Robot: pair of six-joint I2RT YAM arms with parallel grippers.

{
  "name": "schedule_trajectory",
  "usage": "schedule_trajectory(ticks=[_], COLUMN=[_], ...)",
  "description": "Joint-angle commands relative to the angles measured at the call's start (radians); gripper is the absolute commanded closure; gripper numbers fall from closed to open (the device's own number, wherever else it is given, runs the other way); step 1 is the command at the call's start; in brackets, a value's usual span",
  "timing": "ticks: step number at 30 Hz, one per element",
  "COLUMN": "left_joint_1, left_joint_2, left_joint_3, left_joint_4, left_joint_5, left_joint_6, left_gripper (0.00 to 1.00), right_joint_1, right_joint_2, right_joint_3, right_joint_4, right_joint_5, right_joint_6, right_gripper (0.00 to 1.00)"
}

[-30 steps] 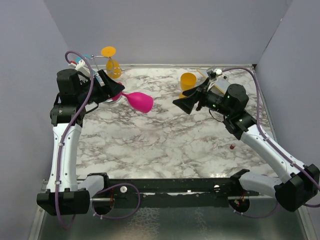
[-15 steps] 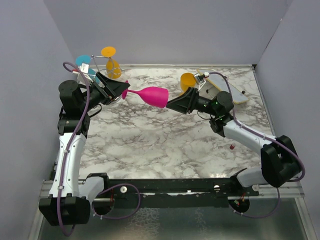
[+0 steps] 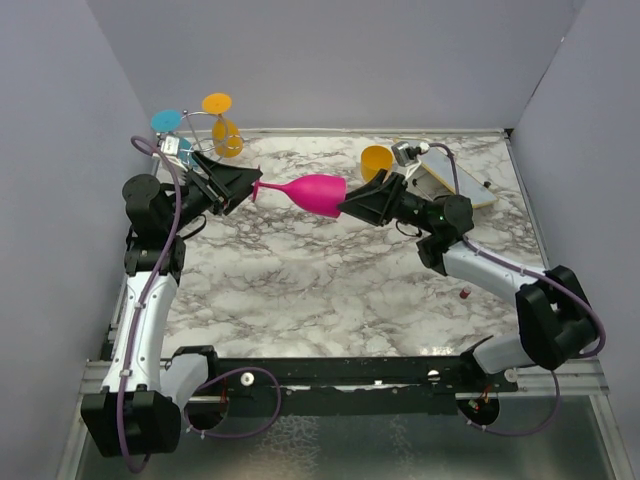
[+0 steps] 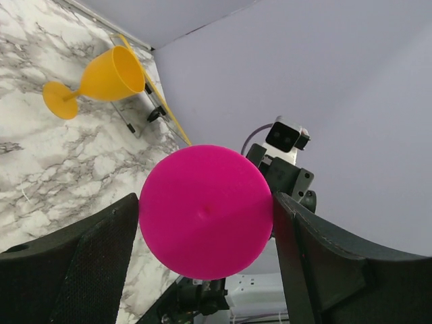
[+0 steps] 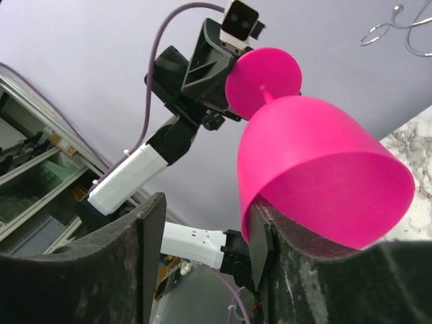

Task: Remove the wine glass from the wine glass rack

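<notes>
The pink wine glass [image 3: 318, 192] hangs level in the air over the back of the table, off the wine glass rack [image 3: 196, 118]. My left gripper [image 3: 252, 188] is shut on its round foot [image 4: 206, 209], one finger at each side of the disc. My right gripper [image 3: 348, 205] meets the bowl's mouth [image 5: 317, 169]. One finger sits inside the rim, and the other stands outside with a gap to the wall, so the jaws are still apart. The rack's wire hoops [image 5: 398, 23] show in the right wrist view.
An orange glass [image 3: 226, 135] and a blue glass [image 3: 165, 121] hang on the rack at the back left. Another orange glass [image 3: 376, 160] lies on the marble table beside a flat beige board [image 3: 455, 185]. A small red item [image 3: 465, 293] lies near the right arm.
The left arm swung the pink glass right and levelled it. The right arm moved left to the bowl, its jaws narrowing, and one finger went inside the rim.
</notes>
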Motion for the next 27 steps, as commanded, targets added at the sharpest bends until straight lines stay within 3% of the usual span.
schedule_trajectory(ticks=[1, 7, 15, 18, 23, 27], left_joint_1=[0.003, 0.002, 0.002, 0.002, 0.002, 0.002], left_joint_2=[-0.025, -0.029, -0.033, -0.035, -0.033, -0.037], left_joint_3=[-0.040, -0.055, -0.069, -0.070, -0.053, -0.019], left_joint_4=[0.147, 0.166, 0.167, 0.166, 0.144, 0.070], left_joint_5=[0.050, 0.061, 0.062, 0.061, 0.067, 0.061], left_joint_6=[-0.097, -0.106, -0.101, -0.097, -0.058, 0.015], left_gripper=[0.43, 0.43, 0.38, 0.33, 0.03, 0.01], right_joint_1=[0.011, 0.021, 0.027, 0.028, 0.027, 0.027], right_joint_2=[0.033, 0.089, 0.079, 0.052, -0.010, -0.084], right_joint_3=[-0.011, -0.005, -0.007, -0.015, -0.026, -0.052], right_joint_4=[0.160, 0.293, 0.310, 0.283, 0.207, 0.102], right_joint_5=[0.043, 0.054, 0.042, 0.046, 0.051, 0.072], right_joint_6=[0.092, 0.187, 0.191, 0.163, 0.100, 0.008], right_gripper=[0.53, 0.70, 0.98, 0.99, 0.99, 0.99])
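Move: The pink wine glass hangs sideways in the air, its foot still between the left fingers. Its middle is about 9 cm right, 2 cm back and slightly below the left hand. From the half-open right hand at its bowl rim, that middle is some 8 cm left, 3 cm ahead and 2 cm up. The yellow wine glass stands about 19 cm ahead, 6 cm right and 25 cm below the right hand; the rack is roughly 15 cm ahead, 12 cm left and 19 cm below the left hand. The pink glass's bowl rim gets pinched by the right fingers, which close fully on its wall, one inside and one outside, as the hand rolls about 7 degrees; the right hand then eases back and up, about 1.5 cm each. The left hand holds the foot while drifting back about 1 cm, then opens wide to release it. ##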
